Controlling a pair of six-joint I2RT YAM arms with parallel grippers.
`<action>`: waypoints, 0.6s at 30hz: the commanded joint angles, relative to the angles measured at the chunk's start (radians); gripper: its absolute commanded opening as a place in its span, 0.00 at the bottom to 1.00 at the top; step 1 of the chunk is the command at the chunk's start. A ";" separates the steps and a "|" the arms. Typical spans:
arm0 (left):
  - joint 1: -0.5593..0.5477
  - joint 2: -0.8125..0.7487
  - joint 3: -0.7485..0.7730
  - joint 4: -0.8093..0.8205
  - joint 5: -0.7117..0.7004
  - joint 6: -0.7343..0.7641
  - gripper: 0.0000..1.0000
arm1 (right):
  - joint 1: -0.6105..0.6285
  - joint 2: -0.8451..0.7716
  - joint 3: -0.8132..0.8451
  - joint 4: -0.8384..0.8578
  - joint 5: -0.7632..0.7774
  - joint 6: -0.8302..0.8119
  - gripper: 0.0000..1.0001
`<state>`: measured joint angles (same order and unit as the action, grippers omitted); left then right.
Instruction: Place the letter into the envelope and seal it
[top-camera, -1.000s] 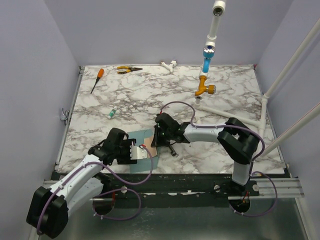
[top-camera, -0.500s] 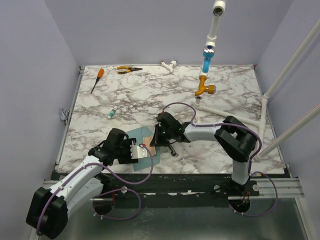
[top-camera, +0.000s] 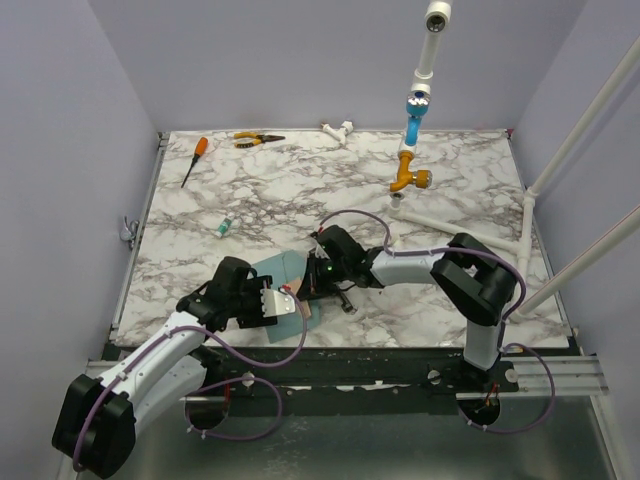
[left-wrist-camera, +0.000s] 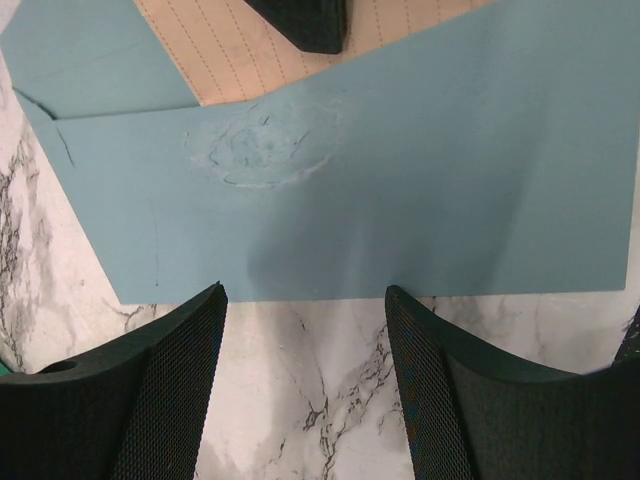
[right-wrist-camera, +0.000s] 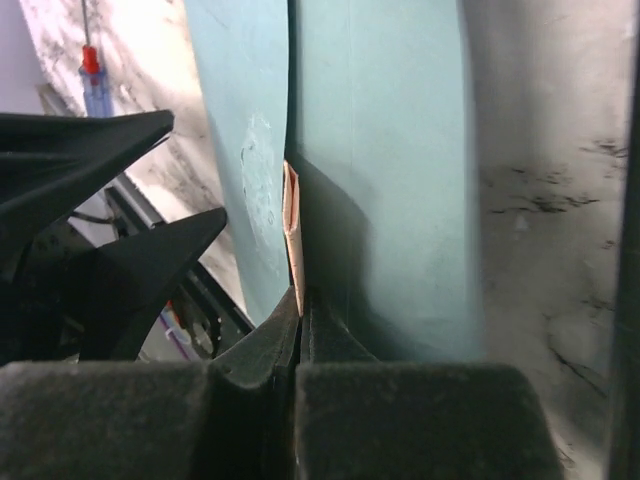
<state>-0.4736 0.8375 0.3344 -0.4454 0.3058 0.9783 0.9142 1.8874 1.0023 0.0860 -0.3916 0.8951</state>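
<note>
The teal envelope (top-camera: 272, 273) lies flat near the table's front edge, its pocket side facing my right gripper. In the left wrist view the envelope (left-wrist-camera: 420, 170) fills the upper frame, and the tan ruled letter (left-wrist-camera: 230, 55) sticks out of its pocket mouth. My left gripper (left-wrist-camera: 305, 295) stands open over bare marble, just short of the envelope's near edge, with nothing between its fingers. My right gripper (right-wrist-camera: 301, 300) is shut on the letter's (right-wrist-camera: 291, 225) thin edge, low over the envelope (right-wrist-camera: 385, 150). From above, the right gripper (top-camera: 314, 287) sits right beside the left gripper (top-camera: 288, 303).
At the back left lie an orange-handled screwdriver (top-camera: 194, 160) and yellow pliers (top-camera: 258, 139). A small green-capped piece (top-camera: 226, 227) rests mid-left. A hanging pipe with an orange valve (top-camera: 411, 179) stands back right, with white pipes (top-camera: 455, 228) beside it.
My right gripper has shifted a little toward the left gripper, and the tan letter still shows at the envelope. The left arm has hardly moved.
</note>
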 joint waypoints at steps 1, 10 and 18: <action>-0.007 0.014 -0.038 -0.029 0.036 -0.027 0.65 | 0.003 0.011 -0.025 0.083 -0.105 0.030 0.01; -0.008 0.024 -0.028 -0.004 0.008 -0.018 0.66 | 0.003 0.107 0.007 0.157 -0.215 -0.119 0.05; -0.007 0.012 -0.031 -0.006 -0.004 -0.022 0.66 | 0.015 0.082 0.092 -0.036 -0.048 -0.196 0.56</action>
<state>-0.4736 0.8429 0.3325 -0.4255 0.3080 0.9615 0.9146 1.9785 1.0386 0.2039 -0.5690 0.7937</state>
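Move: Just left of the right hand's shut fingertips, the half-inserted letter has its middle about 3 cm to the left, level ahead and some 2 cm below. The envelope's middle is about 4 cm left and 2 cm below; the metal rod is roughly 5 cm to the right and 5 cm ahead; the green tube about 19 cm left and 16 cm ahead. From the left hand the letter is some 7 cm right and 2 cm ahead. Working leftward about 2 cm and back 1 cm over the pocket's mouth, the right hand first rises a centimetre with fingers shut, then dips about 2 cm and opens them roughly halfway, so one finger stands on either side of the letter's protruding edge, turning some 10 degrees counter-clockwise. The left hand stays, half-open fingertips against the envelope's left edge. ##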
